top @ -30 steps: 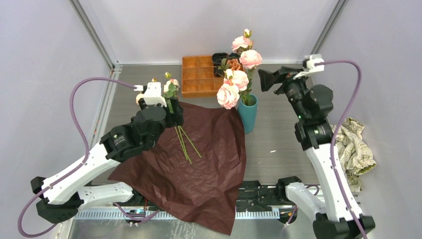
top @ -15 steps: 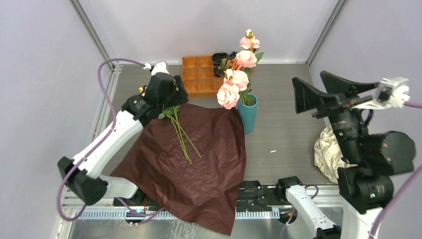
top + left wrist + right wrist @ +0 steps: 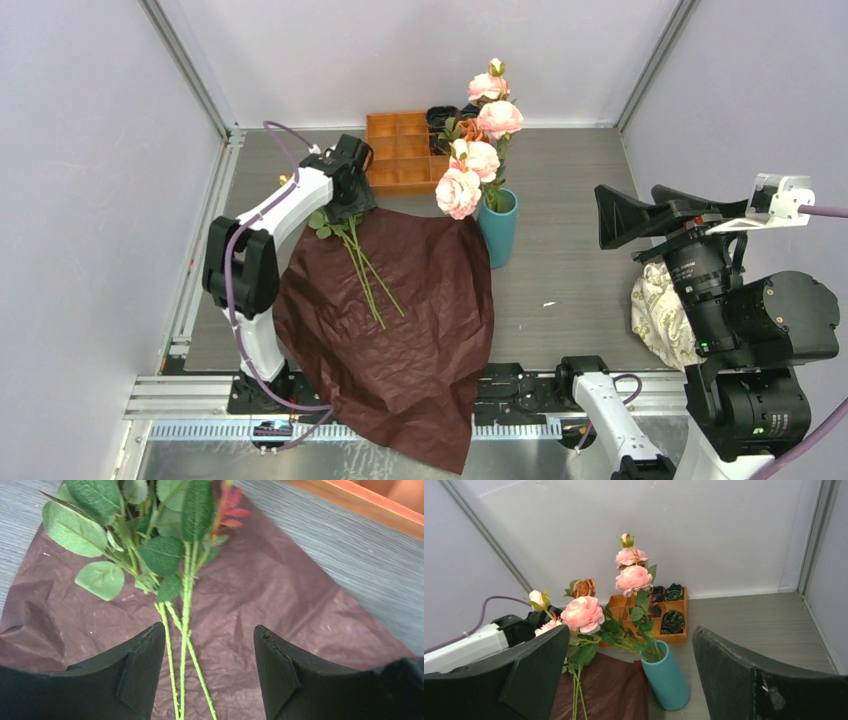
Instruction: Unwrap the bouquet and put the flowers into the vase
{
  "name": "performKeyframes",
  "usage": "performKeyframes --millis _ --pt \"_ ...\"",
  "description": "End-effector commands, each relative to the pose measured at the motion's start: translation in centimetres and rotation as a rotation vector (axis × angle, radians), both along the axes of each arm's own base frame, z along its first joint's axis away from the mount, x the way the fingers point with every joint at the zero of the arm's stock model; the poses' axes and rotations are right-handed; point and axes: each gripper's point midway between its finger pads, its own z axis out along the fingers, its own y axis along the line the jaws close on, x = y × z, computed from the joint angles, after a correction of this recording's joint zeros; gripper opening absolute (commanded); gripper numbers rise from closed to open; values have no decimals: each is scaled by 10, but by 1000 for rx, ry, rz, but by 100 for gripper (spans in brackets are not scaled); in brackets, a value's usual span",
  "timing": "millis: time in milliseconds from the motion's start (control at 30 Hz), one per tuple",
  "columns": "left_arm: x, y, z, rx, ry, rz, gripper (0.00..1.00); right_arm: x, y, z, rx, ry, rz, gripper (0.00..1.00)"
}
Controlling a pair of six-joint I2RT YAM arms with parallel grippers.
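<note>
The bouquet's dark maroon wrapping paper lies spread open on the table. A few loose flowers lie on its far left part, thin green stems pointing toward me, leaves at the far end. My left gripper hovers over their leafy end, open; the stems run between its fingers, close to the left one, unpinched. The teal vase stands at the paper's right edge with several pink roses in it. My right gripper is raised high at the right, open and empty, facing the vase.
An orange compartment tray with dark rosettes stands at the back, just behind the left gripper and the vase. A beige patterned cloth lies crumpled at the right under the right arm. Enclosure walls close in on the left, back and right.
The left arm has stretched out to the far end of the loose stems, its jaws narrowing slightly. The right arm rose and pulled back toward the right, then held nearly still.
</note>
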Motion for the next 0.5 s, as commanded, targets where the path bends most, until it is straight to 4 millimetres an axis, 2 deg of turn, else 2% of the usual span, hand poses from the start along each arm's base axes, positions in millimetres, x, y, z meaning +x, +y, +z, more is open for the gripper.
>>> performKeyframes --millis 0,200,467 --pt "16 15 1 -35 13 82 65 -6 7 9 7 -8 40 98" --pt "36 27 -17 -9 32 106 65 -4 11 6 15 -6 61 98" --pt "63 21 -50 -17 53 90 64 -8 14 11 24 -30 77 98"
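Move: From the left hand, the rose stems just under their leaves lie about 4 cm ahead, 2 cm to its left and some 10 cm below. The cream rose heads are about 12 cm ahead and 6 cm left, 8 cm lower; the orange sorting box has its middle roughly 17 cm ahead and 14 cm right, 9 cm lower. From the waiting right hand, those stems lie about 29 cm ahead, 42 cm left and 51 cm below. Sinking towards the leafy top of the stems, the left hand first comes down and slides left, then reaches forward and dips again: some 4.5 cm down, as much forward, and about 3 cm left in all. The wrist turns some 5 degrees counter-clockwise, and the fingers stay about two-thirds open, coming close to the leaves; whether they touch can't be seen. ##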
